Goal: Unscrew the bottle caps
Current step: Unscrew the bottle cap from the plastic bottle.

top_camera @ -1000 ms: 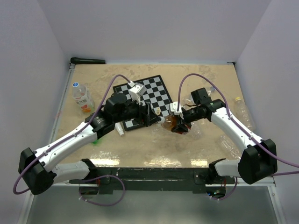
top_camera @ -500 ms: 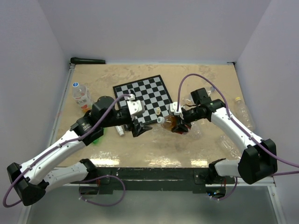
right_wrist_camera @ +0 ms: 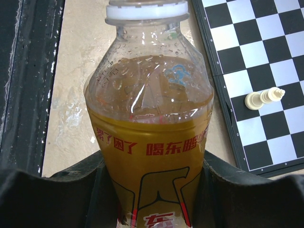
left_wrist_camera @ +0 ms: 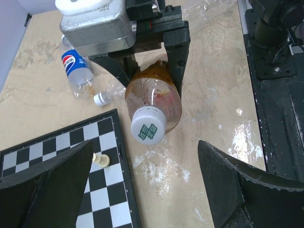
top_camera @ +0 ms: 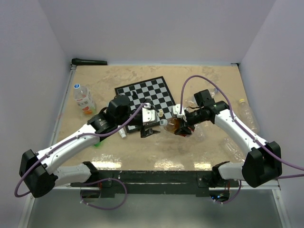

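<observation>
My right gripper [right_wrist_camera: 152, 190] is shut on the body of a clear bottle of orange drink [right_wrist_camera: 149, 118] and holds it on its side above the table, its neck toward the left arm. A white bottle cap [left_wrist_camera: 147, 128] with a green mark sits screwed on that neck, also seen as the bottle cap [right_wrist_camera: 146, 10] at the top of the right wrist view. My left gripper [left_wrist_camera: 145, 185] is open wide, straight in front of the cap and a short gap away, with nothing between its fingers. From above, the left gripper [top_camera: 153, 126] faces the cap [top_camera: 163, 122] and the right gripper [top_camera: 183, 126].
A chessboard [top_camera: 145, 97] lies just behind the grippers, with a cream chess piece [left_wrist_camera: 100, 160] near its edge. A capped bottle [top_camera: 83, 99] stands at the far left. A Pepsi bottle [left_wrist_camera: 76, 66] and clear bottles [top_camera: 247, 114] lie on the right side.
My left arm pulled back from the chessboard edge, then swung in to face the cap, and its jaws opened wider. The right arm and bottle have stayed still.
</observation>
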`<control>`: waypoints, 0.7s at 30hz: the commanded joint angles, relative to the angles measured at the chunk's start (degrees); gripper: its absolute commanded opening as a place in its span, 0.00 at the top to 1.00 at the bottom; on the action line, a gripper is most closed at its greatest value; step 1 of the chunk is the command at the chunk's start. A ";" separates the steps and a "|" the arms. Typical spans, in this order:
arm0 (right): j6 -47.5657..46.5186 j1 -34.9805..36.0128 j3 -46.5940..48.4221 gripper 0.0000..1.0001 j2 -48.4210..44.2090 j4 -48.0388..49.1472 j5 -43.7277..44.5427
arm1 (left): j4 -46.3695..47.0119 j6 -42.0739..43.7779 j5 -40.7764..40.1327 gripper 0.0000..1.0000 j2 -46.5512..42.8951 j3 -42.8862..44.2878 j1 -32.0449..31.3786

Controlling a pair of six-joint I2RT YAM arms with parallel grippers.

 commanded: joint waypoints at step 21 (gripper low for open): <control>-1.92 -0.18 0.42 0.94 -0.16 -1.20 -1.07 | 5.78 -2.99 6.90 1.00 7.63 4.43 0.15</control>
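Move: The white cap of the plastic bottle lies about 4 cm to the right of the left hand and some 2 cm below, level with it fore and aft. From that hand, the chess piece on the table is roughly 16 cm ahead, 3 cm right and 23 cm below; the clear bottle is about 10 cm ahead, 21 cm right and similarly low. From the right hand, which holds the bottle body, the cap is about 7 cm left, 7 cm above and about level fore and aft. With its fingers wide open, the left hand goes about 3 cm to the right towards the bottle cap, sinking some 1.5 cm over the second half of the reach and turning only slightly clockwise. As it arrives its fingers close most of the way and pinch the cap's two sides between their tips, while the right hand stays in place and keeps its hold on the bottle body, neck up and tilted towards the left hand. ##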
